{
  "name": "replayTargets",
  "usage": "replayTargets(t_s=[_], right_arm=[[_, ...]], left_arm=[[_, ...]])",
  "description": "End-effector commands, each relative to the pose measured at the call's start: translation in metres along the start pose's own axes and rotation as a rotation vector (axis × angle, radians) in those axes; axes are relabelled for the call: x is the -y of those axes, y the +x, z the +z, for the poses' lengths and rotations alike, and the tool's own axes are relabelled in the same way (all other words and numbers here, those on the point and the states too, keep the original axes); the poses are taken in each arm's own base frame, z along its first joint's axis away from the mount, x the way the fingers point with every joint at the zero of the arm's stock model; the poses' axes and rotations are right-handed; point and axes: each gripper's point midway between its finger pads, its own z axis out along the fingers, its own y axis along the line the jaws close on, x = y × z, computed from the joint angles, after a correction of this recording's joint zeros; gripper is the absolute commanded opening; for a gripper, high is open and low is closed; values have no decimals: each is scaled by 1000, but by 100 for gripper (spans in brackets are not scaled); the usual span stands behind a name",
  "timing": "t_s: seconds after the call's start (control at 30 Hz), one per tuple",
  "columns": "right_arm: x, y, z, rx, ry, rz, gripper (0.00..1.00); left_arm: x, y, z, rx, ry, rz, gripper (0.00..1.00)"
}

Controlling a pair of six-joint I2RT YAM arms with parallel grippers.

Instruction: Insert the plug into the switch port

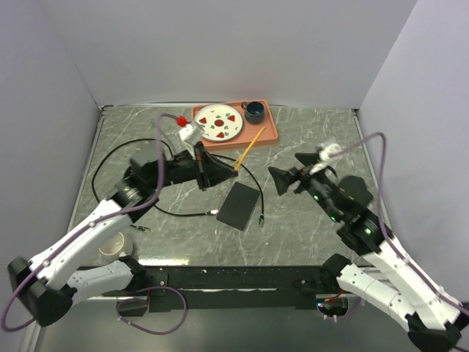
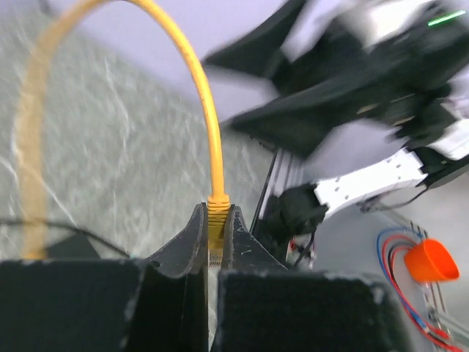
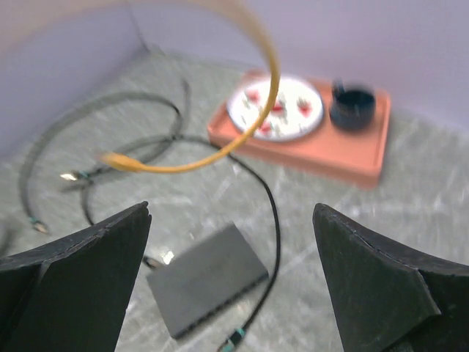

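Observation:
My left gripper (image 1: 236, 167) is shut on the yellow plug (image 2: 218, 220), which sits upright between its black fingers (image 2: 189, 246). From the plug a yellow cable (image 2: 201, 88) arcs up and over to the left. The flat matte-black box (image 1: 240, 206) lies on the table just below and right of that gripper. In the right wrist view the box (image 3: 209, 282) shows its narrow near edge, where the switch port row is too blurred to make out. My right gripper (image 1: 277, 180) hangs open to the right of the box, and its jaws (image 3: 231, 211) have nothing between them.
An orange tray (image 1: 272, 133) at the back holds a patterned plate (image 1: 220, 123) and a dark cup (image 1: 254, 111). Black cables (image 1: 110, 158) loop over the left of the table; one with a teal-banded end (image 3: 234, 339) runs beside the box. A tape roll (image 1: 116, 246) lies near left.

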Motion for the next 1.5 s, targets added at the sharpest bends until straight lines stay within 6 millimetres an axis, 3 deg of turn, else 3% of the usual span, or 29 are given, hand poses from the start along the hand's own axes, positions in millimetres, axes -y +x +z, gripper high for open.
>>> replayTargets(t_s=[0.0,0.1,0.33,0.53,0.7,1.2,1.47], right_arm=[[-20,-41,-28,161,-133,-49,100],[-31,-47,-34,173,-196,-55,100],[-45,-20,-7,25,-275,-117,100],[-54,-11,5,-37,-326,-139,100],[-61,-8,6,-60,-370,-146,100],[-81,11,6,-161,-517,-196,100],[-84,30,5,-233,-558,-216,100]], left_arm=[[-29,60,21,-119,20,-117,1],[-36,87,30,-157,71,-179,1],[-32,125,46,-323,130,-167,1],[-12,122,49,-356,185,-91,1],[-6,124,48,-364,198,-66,1],[-18,148,44,-484,149,-43,1],[-23,146,38,-493,97,-15,1]])
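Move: The yellow plug, already pinched in my left fingertips, is about 13 cm to the left of my open right hand, some 6 cm farther back and 5 cm higher. From my left hand, that right gripper is thus 13 cm to the right, 6 cm ahead and 5 cm below. The black switch lies far below: about 3 cm ahead and 11 cm left of my right hand, or 9 cm ahead and 1 cm right of my left. Keeping the yellow plug pinched, I drop my left hand about 16 cm, drifting right and a little back under my right gripper and tipping its fingers down some 20 degrees. My right hand first lifts and draws back, then swings left and sinks towards the plug, fingers wide open, turning about 30 degrees counter-clockwise. ##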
